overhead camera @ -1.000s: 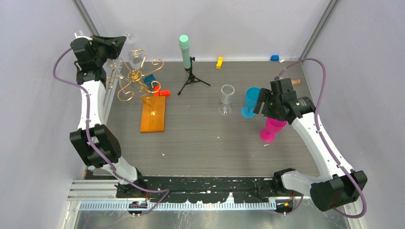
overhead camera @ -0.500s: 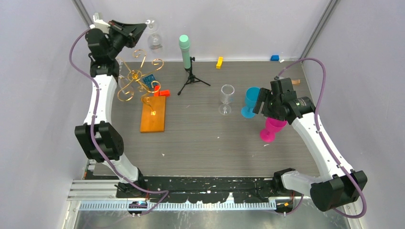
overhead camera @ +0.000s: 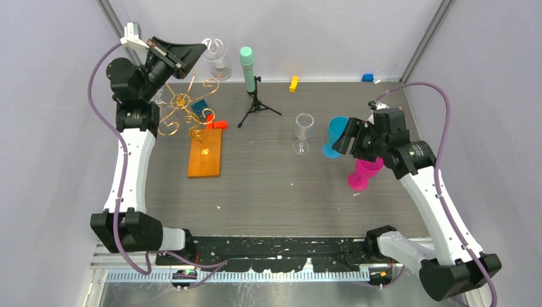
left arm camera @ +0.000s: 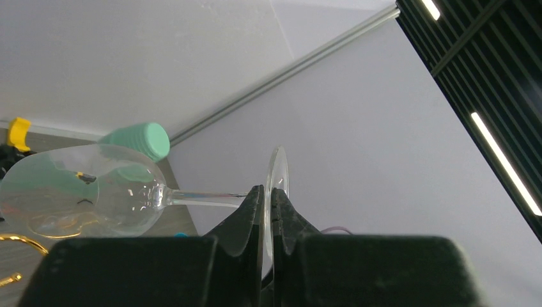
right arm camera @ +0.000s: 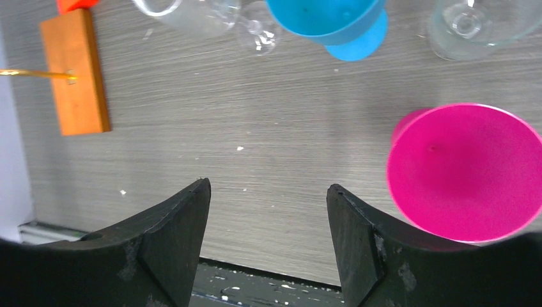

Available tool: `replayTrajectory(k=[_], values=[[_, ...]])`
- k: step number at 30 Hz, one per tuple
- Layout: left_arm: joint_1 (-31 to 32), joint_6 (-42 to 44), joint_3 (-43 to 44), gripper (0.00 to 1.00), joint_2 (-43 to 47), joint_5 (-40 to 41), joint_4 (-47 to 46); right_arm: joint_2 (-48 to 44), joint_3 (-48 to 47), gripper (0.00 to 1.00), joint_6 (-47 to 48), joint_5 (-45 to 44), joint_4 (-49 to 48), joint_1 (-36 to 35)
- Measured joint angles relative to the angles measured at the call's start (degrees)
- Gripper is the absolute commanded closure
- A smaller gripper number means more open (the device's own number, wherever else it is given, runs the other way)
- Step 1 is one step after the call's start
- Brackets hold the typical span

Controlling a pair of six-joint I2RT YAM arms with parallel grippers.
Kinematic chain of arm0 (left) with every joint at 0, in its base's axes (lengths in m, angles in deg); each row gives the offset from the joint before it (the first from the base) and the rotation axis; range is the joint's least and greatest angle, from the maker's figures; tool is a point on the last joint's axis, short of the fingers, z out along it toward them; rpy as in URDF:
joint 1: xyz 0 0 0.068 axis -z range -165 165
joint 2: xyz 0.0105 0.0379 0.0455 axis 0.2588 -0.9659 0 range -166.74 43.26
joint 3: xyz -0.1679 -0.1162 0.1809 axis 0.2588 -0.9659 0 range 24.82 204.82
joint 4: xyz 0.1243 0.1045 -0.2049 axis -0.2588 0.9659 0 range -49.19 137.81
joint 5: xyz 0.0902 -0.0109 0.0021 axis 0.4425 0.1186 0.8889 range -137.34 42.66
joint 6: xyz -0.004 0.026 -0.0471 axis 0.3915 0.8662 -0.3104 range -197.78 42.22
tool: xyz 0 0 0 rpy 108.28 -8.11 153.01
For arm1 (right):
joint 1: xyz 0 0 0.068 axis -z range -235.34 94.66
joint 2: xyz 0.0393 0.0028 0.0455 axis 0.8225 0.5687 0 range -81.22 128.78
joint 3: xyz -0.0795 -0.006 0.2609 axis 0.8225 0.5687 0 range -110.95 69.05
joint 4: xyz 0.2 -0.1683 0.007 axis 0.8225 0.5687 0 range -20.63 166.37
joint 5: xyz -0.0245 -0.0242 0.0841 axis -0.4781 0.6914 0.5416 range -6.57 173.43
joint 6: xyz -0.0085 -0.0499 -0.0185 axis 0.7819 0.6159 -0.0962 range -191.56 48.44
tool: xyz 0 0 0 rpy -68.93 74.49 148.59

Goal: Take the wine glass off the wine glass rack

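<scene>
My left gripper (overhead camera: 193, 54) is shut on the flat foot of a clear wine glass (overhead camera: 217, 54), held high near the back wall, above and to the right of the rack. In the left wrist view the foot (left arm camera: 277, 179) stands edge-on between the closed fingers, while stem and bowl (left arm camera: 83, 192) stretch out to the left. The wine glass rack (overhead camera: 182, 101), gold scrolled wire on an orange wooden base (overhead camera: 206, 153), stands below at the back left, apart from the glass. My right gripper (right arm camera: 267, 188) hangs open and holds nothing, over the table by the pink goblet (right arm camera: 463, 169).
A black tripod with a mint cylinder (overhead camera: 248, 67) stands just right of the held glass. Another clear glass (overhead camera: 304, 131), a blue cup (overhead camera: 333, 135) and the pink goblet (overhead camera: 363, 174) stand mid-right. Small red (overhead camera: 219, 124), yellow (overhead camera: 293, 83) and blue (overhead camera: 367, 78) blocks lie at the back.
The left arm has carried the wine glass up and to the right, away from the rack's wire arms. The right arm shifted slightly and its jaws narrowed a little.
</scene>
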Motion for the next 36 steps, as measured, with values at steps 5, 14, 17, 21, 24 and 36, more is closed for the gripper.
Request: replayTrajectory(k=[5, 14, 17, 21, 24, 36], values=[[1.73, -1.64, -4.15, 1.00, 3.63, -1.60, -0.81, -3.54, 0.81, 0.29, -0.04, 5.55, -2.71, 0.00], [9.14, -4.50, -13.57, 1.00, 12.87, -0.52, 1.33, -8.37, 3.15, 0.30, -5.05, 15.45, -13.38, -0.07], [13.29, -4.94, -17.18, 1.00, 17.94, 0.81, 3.23, -9.62, 5.68, 0.31, -8.76, 20.31, -22.56, -1.20], [18.32, -5.46, -21.62, 1.00, 22.93, 3.56, 5.07, -10.86, 8.90, 0.31, -11.63, 24.15, -34.97, -5.31], [21.73, -6.40, -24.72, 1.00, 25.00, 5.33, 6.40, -10.86, 9.55, 0.30, -11.56, 25.73, -43.28, -9.51], [33.55, -13.31, -32.11, 1.00, 25.38, 9.92, 6.97, -3.74, 8.83, 0.28, 3.45, 34.69, -55.32, -23.23]])
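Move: The wine glass hangs upside down, its foot pinched in my left fingers. From my open right hand its middle lies about 36 cm left, 16 cm ahead and 18 cm higher. That right hand is some 13 cm back, 38 cm right and 27 cm below the left one. The rack stands 9 cm back and 9 cm left of my left hand, well below. Blue goblet: 4 cm ahead and 3 cm left of my right hand; pink goblet: 6 cm back and 5 cm right. I keep the foot pinched and draw my left hand back and to the right, away from the rack, about 18 cm back, sinking later as it turns some 25 degrees clockwise and tips down. My right hand, fingers staying wide, lifts off over the goblets leftward and up, then back too, swinging counter-clockwise and levelling to face the glass's stem. ##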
